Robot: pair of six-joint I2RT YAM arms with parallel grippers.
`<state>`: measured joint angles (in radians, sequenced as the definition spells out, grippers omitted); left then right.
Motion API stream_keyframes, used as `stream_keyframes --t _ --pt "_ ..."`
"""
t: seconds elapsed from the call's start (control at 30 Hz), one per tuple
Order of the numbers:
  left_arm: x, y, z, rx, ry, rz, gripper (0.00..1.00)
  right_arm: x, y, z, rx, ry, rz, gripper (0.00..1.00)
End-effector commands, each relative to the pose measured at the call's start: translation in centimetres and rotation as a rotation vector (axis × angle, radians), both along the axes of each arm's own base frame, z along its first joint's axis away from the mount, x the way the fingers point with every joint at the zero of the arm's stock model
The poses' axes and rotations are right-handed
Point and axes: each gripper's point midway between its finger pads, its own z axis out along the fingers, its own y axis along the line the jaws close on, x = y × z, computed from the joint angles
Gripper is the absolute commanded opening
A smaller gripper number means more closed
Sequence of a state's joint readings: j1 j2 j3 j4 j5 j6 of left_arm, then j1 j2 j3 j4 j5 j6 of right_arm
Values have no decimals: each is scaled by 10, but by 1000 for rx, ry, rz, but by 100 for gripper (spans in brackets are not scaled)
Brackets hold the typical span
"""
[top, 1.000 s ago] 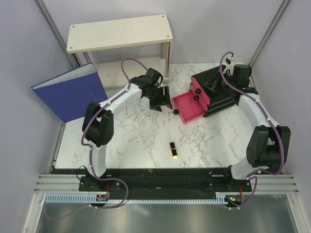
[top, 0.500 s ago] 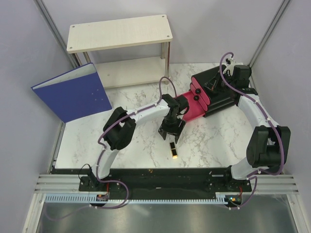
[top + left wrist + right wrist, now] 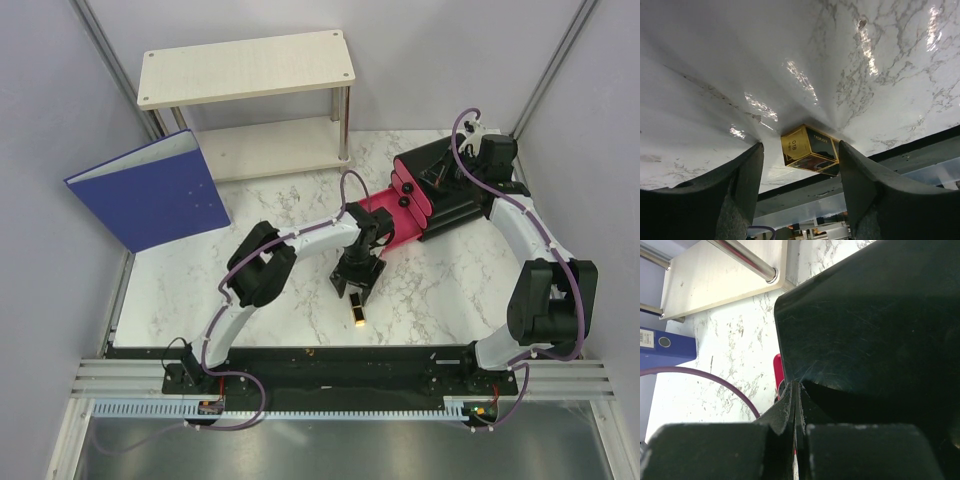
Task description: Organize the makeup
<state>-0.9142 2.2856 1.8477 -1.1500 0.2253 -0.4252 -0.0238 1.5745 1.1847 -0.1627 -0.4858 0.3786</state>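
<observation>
A black-and-gold lipstick (image 3: 357, 309) lies on the marble table near the front edge. In the left wrist view the lipstick (image 3: 810, 152) sits just past my two fingertips, in line with the gap between them. My left gripper (image 3: 355, 286) hovers open right behind it, touching nothing. The left gripper (image 3: 800, 148) has its jaws wide apart. My right gripper (image 3: 441, 178) is shut and rests on top of the black organizer box (image 3: 458, 195). In the right wrist view the right gripper (image 3: 796, 388) has its pads pressed together with nothing between them. No other makeup shows.
A pink drawer (image 3: 388, 217) stands pulled out of the organizer box (image 3: 865, 330) toward the left. A wooden shelf (image 3: 245, 68) stands at the back and a blue binder (image 3: 150, 190) leans at the left. The table's dark front edge (image 3: 920, 145) runs just beyond the lipstick.
My left arm has swung from the back near the pink drawer forward to the lipstick, jaws staying open. The right arm and the lipstick have not moved.
</observation>
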Motion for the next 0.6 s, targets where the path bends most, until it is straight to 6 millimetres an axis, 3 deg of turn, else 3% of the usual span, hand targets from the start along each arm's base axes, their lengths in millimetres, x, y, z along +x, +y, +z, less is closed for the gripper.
stream_keyframes --t 0.0,0.1,0.2,0.27,0.5,0.57 --pt "-1 -13 4 -57 13 -46 66 -97 -13 -135 -87 575 -18 0" --pt "-5 -9 -2 -38 24 -51 53 -95 -12 -136 -84 575 -20 0" --pt "-5 -5 -5 -13 2 -69 19 -95 -12 -136 -81 579 -18 0" --pt "-1 -2 -3 -1 -28 -73 4 -95 -12 -137 -81 579 -18 0" --pt "-1 3 1 0 -64 -76 2 -95 -11 -137 -74 582 -14 0" --pt "4 0 10 -18 -95 -75 2 -94 -11 -137 -73 581 -15 0"
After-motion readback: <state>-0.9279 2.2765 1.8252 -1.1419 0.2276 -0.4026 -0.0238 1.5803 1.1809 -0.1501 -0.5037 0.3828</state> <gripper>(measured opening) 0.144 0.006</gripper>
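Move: The black-and-gold makeup box lies just under the left hand, its far end between the open fingers; its middle is about 3 cm back, 1 cm right and 1 cm lower. The open pink drawer is about 18 cm ahead of this hand and 9 cm right, and the black organizer some 27 cm ahead and 22 cm right. From the right hand, the makeup box is roughly 28 cm back, 22 cm left and 17 cm below. Staying within about 1 cm, the left hand closes its wide-open fingers and pinches the makeup box's far end. ##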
